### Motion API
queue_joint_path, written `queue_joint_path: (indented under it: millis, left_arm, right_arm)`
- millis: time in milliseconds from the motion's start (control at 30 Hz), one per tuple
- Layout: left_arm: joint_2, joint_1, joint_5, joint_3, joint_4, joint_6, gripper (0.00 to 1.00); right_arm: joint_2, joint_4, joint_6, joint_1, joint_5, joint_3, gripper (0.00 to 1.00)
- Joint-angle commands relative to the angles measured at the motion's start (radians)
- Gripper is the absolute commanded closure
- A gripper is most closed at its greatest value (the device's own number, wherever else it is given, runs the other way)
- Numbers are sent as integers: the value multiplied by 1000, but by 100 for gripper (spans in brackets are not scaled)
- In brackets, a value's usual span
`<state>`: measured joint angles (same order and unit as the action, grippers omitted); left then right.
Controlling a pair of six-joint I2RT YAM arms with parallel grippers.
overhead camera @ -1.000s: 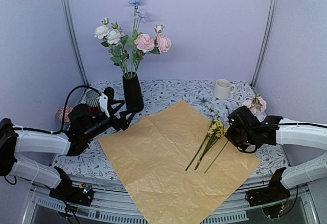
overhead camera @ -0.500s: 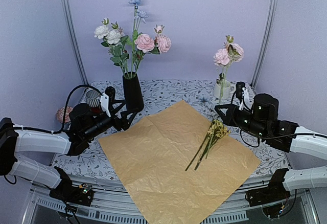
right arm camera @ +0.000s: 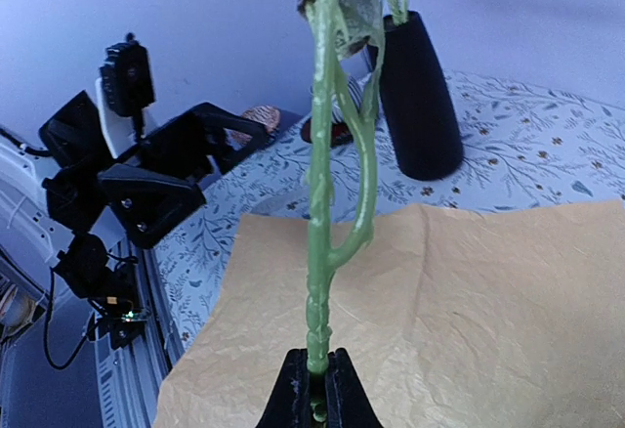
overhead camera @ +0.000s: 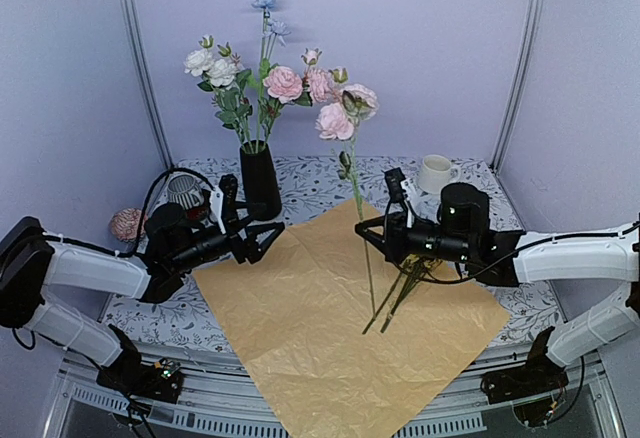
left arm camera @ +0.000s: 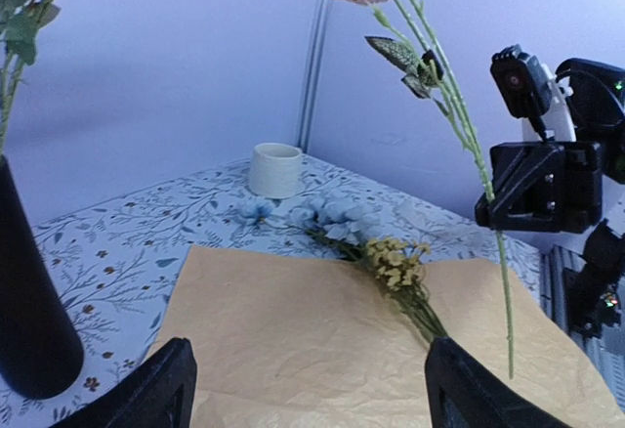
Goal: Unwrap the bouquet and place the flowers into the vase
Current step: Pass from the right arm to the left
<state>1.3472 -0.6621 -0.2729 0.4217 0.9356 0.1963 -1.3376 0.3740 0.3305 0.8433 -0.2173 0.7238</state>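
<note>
The black vase stands at the back left and holds several flowers. My right gripper is shut on the lower stem of a pink rose and holds it upright over the unfolded tan paper, to the right of the vase. Yellow blooms with green stems lie on the paper, and a pale blue flower lies just beyond them. My left gripper hovers open and empty in front of the vase, at the paper's left corner.
A white mug stands at the back right. A striped grey-white object and a pink round thing sit behind my left arm. Metal posts rise at both back corners.
My right arm lifted the pink rose from the right side of the table and carried it left over the paper towards the vase. My left gripper edged slightly right, still open.
</note>
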Motion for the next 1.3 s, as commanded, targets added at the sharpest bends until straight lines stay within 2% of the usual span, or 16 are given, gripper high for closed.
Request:
queue_joint_path:
  millis: [0, 100, 400, 567, 933, 1067, 1267]
  left_arm:
    - [29, -19, -181, -2, 152, 69, 17]
    - [28, -24, -232, -2, 172, 82, 17]
    - [15, -33, -414, -9, 297, 158, 18]
    - [11, -46, -414, -1, 272, 149, 20]
    - [55, -90, -424, 45, 218, 132, 32]
    - [57, -95, -413, 56, 187, 118, 46]
    - [61, -98, -396, 75, 143, 100, 92]
  right_arm:
    - [-2, 210, -86, 120, 107, -32, 98]
    - [-40, 225, -138, 167, 156, -8, 98]
    - [-166, 188, -197, 223, 161, 92, 98]
    - [-222, 181, -235, 267, 220, 145, 98]
    - [-313, 179, -254, 303, 220, 220, 98]
    - [-326, 176, -268, 309, 219, 230, 98]
    - [-331, 166, -284, 312, 216, 230, 97]
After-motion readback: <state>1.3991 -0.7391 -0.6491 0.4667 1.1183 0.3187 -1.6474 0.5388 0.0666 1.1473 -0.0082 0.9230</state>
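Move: The pink rose's stem stands upright in my right fingers. The pinch lies about 17 cm to the right of my left hand, some 3 cm nearer the base and at about its height. The black vase is roughly 22 cm ahead of my left hand, 2 cm left of it and 10 cm lower. From my right hand, the open left fingers are about 17 cm left and 3 cm ahead; the yellow flowers lie 12 cm right, 3 cm ahead and 20 cm down. I keep the stem pinched in my right hand, draw it back about 4 cm and then carry it left, some 12 cm in all, towards my left hand. Meanwhile my left hand backs off about 8 cm, rises 4 and shifts 5 right to meet it, turning some 25 degrees clockwise; then its wide-open fingers close most of the way around the stem just above the right fingers. ##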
